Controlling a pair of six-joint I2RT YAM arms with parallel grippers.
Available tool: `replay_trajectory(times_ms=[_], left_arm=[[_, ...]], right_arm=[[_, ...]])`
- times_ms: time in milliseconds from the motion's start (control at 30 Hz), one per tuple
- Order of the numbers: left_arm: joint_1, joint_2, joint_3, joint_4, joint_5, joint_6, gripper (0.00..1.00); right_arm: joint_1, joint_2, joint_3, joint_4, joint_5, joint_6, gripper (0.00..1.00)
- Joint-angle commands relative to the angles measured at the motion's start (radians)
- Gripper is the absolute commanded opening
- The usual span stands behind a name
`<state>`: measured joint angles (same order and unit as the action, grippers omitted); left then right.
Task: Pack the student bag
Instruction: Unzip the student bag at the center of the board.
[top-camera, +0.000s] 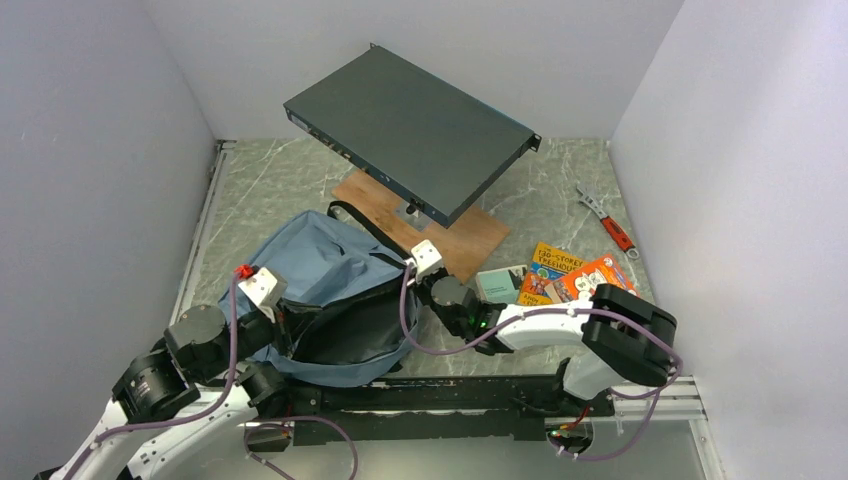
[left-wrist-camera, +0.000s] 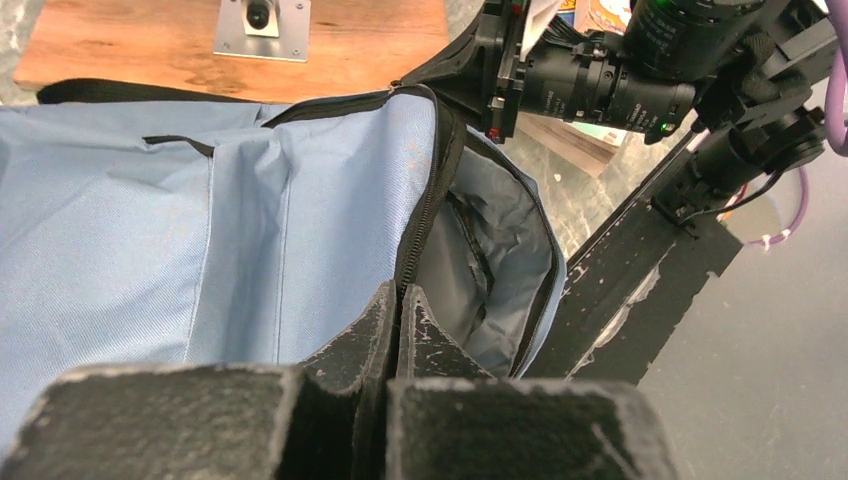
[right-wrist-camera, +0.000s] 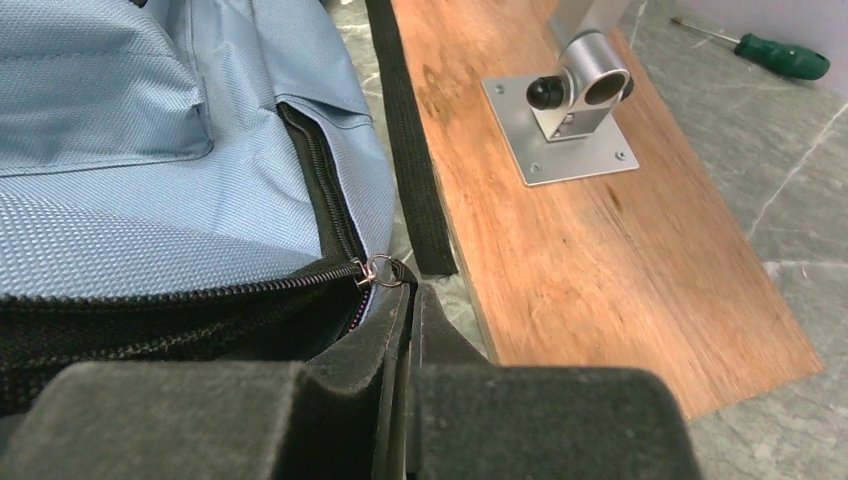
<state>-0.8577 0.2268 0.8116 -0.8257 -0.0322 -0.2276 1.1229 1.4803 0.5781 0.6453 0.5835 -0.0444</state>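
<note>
The student bag (top-camera: 320, 262), light blue-grey fabric with black zippers, lies left of centre on the table. Its mouth gapes toward the arms and shows dark lining (top-camera: 355, 330). My left gripper (top-camera: 292, 325) is at the mouth's near-left rim. In the left wrist view it (left-wrist-camera: 400, 292) is shut on the zipper edge of the bag (left-wrist-camera: 250, 200). My right gripper (top-camera: 410, 268) is at the bag's right corner. The right wrist view shows it (right-wrist-camera: 410, 292) shut on the black pull tab hanging from the silver zipper ring (right-wrist-camera: 385, 270) of the bag (right-wrist-camera: 150, 180).
A dark flat metal box (top-camera: 410, 130) stands tilted on a post over a wooden board (top-camera: 470, 235) behind the bag. Several books (top-camera: 560, 275) lie to the right, with a red-handled wrench (top-camera: 615, 228) beyond them. A green screwdriver (right-wrist-camera: 785, 55) lies past the board. Walls close in on both sides.
</note>
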Motion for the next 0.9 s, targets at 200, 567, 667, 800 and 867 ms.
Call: replay_trajectory(times_ms=[200,567,667,800,867], left_arm=[[0.001,0.146,-0.075,0.190,0.081,-0.195,0.83],[-0.137,0.520,-0.068,0.532,0.047,-0.229,1.00],[-0.237,0.623,-0.014,0.522,-0.063,-0.193,1.00],[-0.323,0.753,0.043,0.468,-0.165,-0.190,0.98],[-0.338,0.795,0.051,0.452,-0.197,-0.196,0.93]], right_arm=[[-0.051,-0.249,-0.128,-0.054,-0.214,0.101,0.00],[-0.029,-0.365,-0.174,-0.101,-0.330,0.192,0.00],[-0.022,-0.378,-0.175,-0.109,-0.331,0.203,0.00],[-0.019,-0.410,-0.192,-0.101,-0.327,0.212,0.00],[-0.017,-0.424,-0.201,-0.100,-0.318,0.214,0.00]])
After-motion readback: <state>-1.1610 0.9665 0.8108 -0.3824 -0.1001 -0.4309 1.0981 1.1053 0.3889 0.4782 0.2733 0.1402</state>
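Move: At the left hand's closed fingertips is the raised zip edge of the student bag; the zip pull it heads towards lies about 14 cm ahead, 16 cm to its right and 13 cm lower. The bag's open mouth is roughly 8 cm ahead, 5 cm to the right and 18 cm below. The right hand already holds that pull in its fingertips; from it the wooden board's middle lies some 14 cm ahead and 2 cm to the right, and the teal book about 18 cm right and 2 cm back, both some 11 cm below. Letting go of the raised bag edge, the left hand spreads its fingers fully and sweeps about 16 cm to the right, sinking some 7 cm as it tips downwards, over the bag towards the zip beside the pull. The right hand keeps its pinch on the pull and eases back about 6 cm, turning some 20 degrees. ##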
